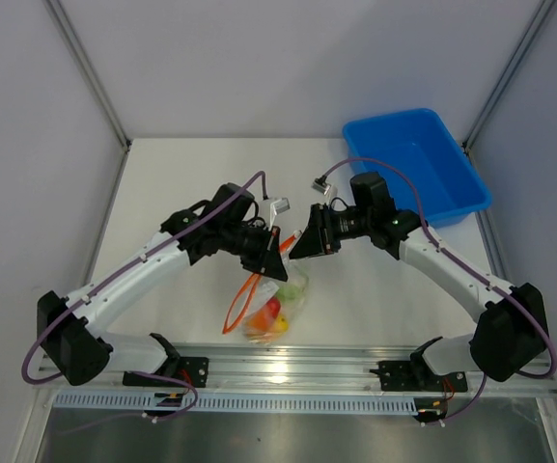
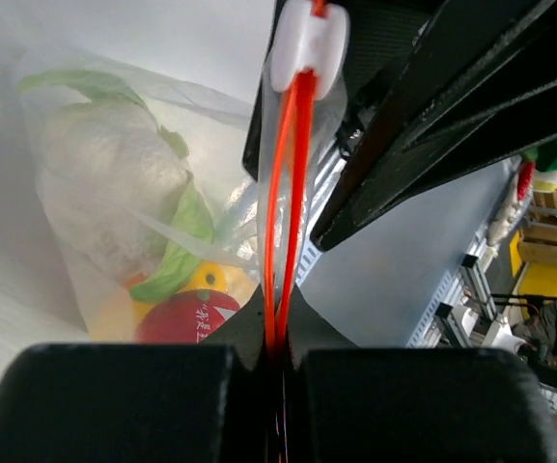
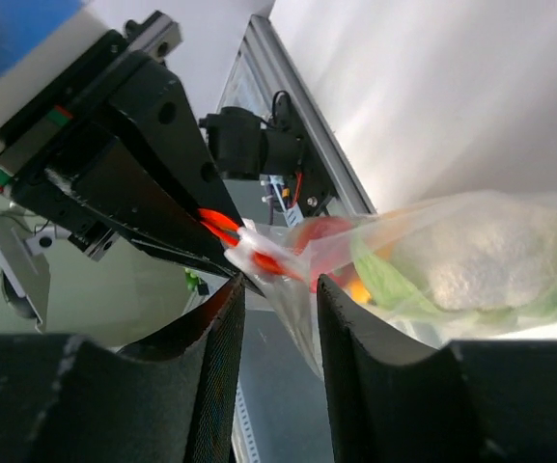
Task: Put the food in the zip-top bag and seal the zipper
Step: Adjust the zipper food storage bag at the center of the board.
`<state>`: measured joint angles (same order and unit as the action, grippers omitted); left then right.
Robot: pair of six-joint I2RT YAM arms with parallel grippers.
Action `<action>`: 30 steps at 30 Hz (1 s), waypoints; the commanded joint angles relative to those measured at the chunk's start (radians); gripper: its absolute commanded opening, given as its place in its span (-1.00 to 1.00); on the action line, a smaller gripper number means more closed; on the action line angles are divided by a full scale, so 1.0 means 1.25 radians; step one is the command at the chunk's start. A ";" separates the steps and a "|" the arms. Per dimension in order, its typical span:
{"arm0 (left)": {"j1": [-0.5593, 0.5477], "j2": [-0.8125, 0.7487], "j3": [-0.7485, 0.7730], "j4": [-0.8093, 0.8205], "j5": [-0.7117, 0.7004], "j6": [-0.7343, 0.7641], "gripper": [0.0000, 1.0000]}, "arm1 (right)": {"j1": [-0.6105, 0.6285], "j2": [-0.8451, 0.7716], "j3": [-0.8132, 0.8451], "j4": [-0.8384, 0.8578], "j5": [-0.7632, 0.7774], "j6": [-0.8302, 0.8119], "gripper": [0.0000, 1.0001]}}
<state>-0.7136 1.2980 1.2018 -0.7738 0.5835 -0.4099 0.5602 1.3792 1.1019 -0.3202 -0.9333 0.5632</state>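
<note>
The clear zip-top bag (image 1: 293,289) hangs between my two grippers above the table, with the food (image 1: 270,314) inside. In the left wrist view the white-and-green cauliflower (image 2: 104,183), the yellow piece (image 2: 216,280) and the red piece (image 2: 186,318) show through the plastic. My left gripper (image 2: 280,323) is shut on the orange-red zipper (image 2: 292,174), below its white slider (image 2: 309,48). My right gripper (image 3: 280,285) is open, its fingers either side of the bag's corner just below the slider (image 3: 259,256). A loop of zipper strip (image 1: 239,304) hangs down to the left.
A blue plastic bin (image 1: 418,164) stands at the back right of the table. The aluminium rail (image 1: 355,371) with the arm bases runs along the near edge, just below the hanging bag. White walls enclose the table on three sides.
</note>
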 commanded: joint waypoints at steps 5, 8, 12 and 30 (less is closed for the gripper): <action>0.001 -0.058 -0.032 0.117 0.136 -0.032 -0.99 | -0.009 -0.050 -0.064 0.214 -0.119 0.035 -0.31; 0.001 -0.066 -0.053 0.134 0.142 -0.040 -0.99 | -0.009 -0.049 -0.081 0.284 -0.144 0.060 -0.57; 0.001 -0.081 -0.074 0.160 0.144 -0.052 -0.99 | -0.009 -0.069 -0.121 0.332 -0.165 0.091 -0.62; 0.001 -0.068 -0.041 0.073 0.013 -0.033 -0.17 | -0.010 -0.091 -0.117 0.255 -0.082 0.105 -1.00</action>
<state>-0.7136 1.2228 1.0851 -0.6510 0.6540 -0.4664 0.5385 1.2839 0.8818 0.0490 -1.0599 0.7300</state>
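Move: I aim my right hand at the slider end of the bag's orange zipper, about 1 cm ahead and 1 cm left of it, level with my open fingers. The cabbage in the bag is some 3 cm back and 10 cm below; the tomato, about 7 cm back, 4 cm left and 14 cm down. From my left hand, still pinching the zipper farther along, that end is roughly 5 cm ahead, 3 cm right and 2 cm up. I pinch the zipper's slider end shut between my right fingertips as that hand draws back about 2 cm and rises 1 cm, its tips tilting up some 10 degrees. My left hand keeps its pinch while going back about 2 cm, slightly right and up with a like tilt, then sinks and opens partway to free its stretch of zipper. ##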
